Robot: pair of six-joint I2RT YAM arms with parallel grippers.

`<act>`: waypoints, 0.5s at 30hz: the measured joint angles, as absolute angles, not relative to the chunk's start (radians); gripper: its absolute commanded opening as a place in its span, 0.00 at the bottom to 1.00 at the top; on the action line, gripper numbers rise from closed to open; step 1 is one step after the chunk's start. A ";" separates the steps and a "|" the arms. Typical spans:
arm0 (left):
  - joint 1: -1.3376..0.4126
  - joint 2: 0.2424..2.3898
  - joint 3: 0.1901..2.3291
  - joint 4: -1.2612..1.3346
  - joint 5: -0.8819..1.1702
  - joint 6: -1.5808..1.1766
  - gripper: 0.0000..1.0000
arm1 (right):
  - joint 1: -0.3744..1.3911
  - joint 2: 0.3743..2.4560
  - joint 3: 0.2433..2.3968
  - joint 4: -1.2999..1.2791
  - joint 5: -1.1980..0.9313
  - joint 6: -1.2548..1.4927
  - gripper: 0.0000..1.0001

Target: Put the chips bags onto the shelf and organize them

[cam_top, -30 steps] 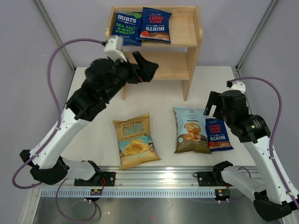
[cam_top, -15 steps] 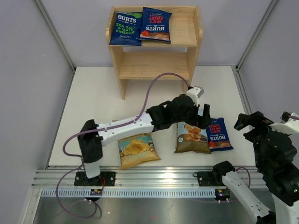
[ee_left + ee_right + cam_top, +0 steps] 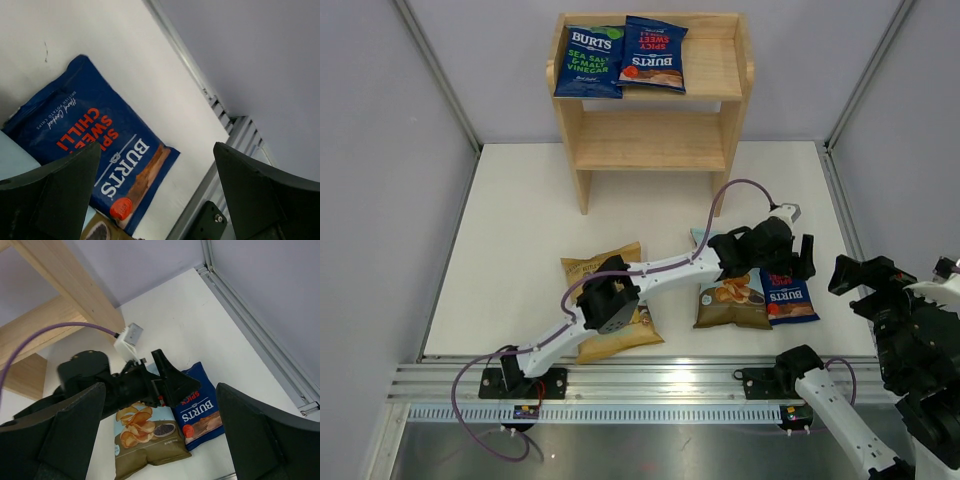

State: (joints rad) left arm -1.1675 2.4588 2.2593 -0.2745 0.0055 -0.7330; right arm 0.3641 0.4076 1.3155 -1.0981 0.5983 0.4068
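The wooden shelf (image 3: 650,140) stands at the back, with two dark-blue Burts bags (image 3: 588,60) (image 3: 653,52) on its top tier. My left gripper (image 3: 795,258) is open and empty, reached far right just above the third dark-blue Burts bag (image 3: 790,300), which lies flat on the table. In the left wrist view that bag (image 3: 100,145) shows between the spread fingers of the left gripper (image 3: 157,155). The light-blue and brown bag (image 3: 728,295) lies beside it. The tan-yellow Chips bag (image 3: 605,325) is partly under my left arm. My right gripper (image 3: 860,272) is open and empty, drawn back at the right.
An aluminium rail (image 3: 640,385) runs along the near table edge and shows in the left wrist view (image 3: 240,135). The left arm's purple cable (image 3: 730,190) loops in front of the shelf. Grey walls and frame posts close in both sides.
My left arm swung from the shelf down and right, stretching over the dark-blue bag on the table. My right arm pulled back to the right, away from the bags.
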 measured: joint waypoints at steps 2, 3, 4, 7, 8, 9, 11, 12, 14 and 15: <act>-1.162 2.510 2.281 -0.290 0.015 -0.751 0.99 | 0.364 0.388 1.314 -1.098 0.585 0.406 0.99; -1.159 2.528 2.283 -0.301 0.017 -0.757 0.99 | 0.364 0.381 1.314 -1.098 0.582 0.406 0.99; -1.156 2.541 2.284 -0.312 0.016 -0.762 0.99 | 0.364 0.377 1.314 -1.098 0.581 0.406 1.00; -1.145 2.568 2.284 -0.350 0.012 -0.773 0.99 | 0.364 0.376 1.309 -1.098 0.575 0.406 1.00; -1.141 2.569 2.284 -0.363 0.007 -0.778 0.99 | 0.364 0.376 1.305 -1.098 0.572 0.407 1.00; -1.138 2.569 2.284 -0.374 -0.001 -0.781 0.99 | 0.364 0.376 1.303 -1.098 0.566 0.407 1.00; -1.134 2.569 2.284 -0.393 -0.028 -0.789 0.99 | 0.364 0.376 1.299 -1.098 0.557 0.408 0.99; -1.132 2.568 2.281 -0.402 -0.043 -0.793 0.99 | 0.364 0.376 1.297 -1.098 0.555 0.408 0.99; -1.129 2.560 2.267 -0.411 -0.073 -0.804 0.99 | 0.364 0.376 1.295 -1.098 0.554 0.408 1.00; -1.130 2.550 2.251 -0.413 -0.088 -0.810 0.99 | 0.364 0.376 1.293 -1.098 0.554 0.408 0.99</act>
State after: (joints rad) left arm -1.1297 2.5504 2.2505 -0.4129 -0.0875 -0.8097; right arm 0.3641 0.3756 1.2934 -1.0977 0.5541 0.4080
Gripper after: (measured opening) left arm 0.988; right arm 0.993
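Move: From the left gripper, the spicy sweet chilli bag lies about 13 cm below, some 3 cm back and 2 cm to the left. The cassava chips bag lies beside it, roughly 15 cm to the left of this gripper and level with it fore and aft, at the same depth. The shelf's right foot stands about 16 cm ahead and 18 cm left. From the right gripper, the chilli bag is about 8 cm ahead, 8 cm left and 35 cm down. Bring the left gripper down about 9 cm with its fingers wide open, sinking fast towards the spicy sweet chilli bag, then easing off while drifting some 4 cm left and nearly 3 cm forward so it pushes the cassava chips bag aside to the left. Meanwhile tip the fingers about 10 degrees more steeply down and swing them slightly counter-clockwise. ##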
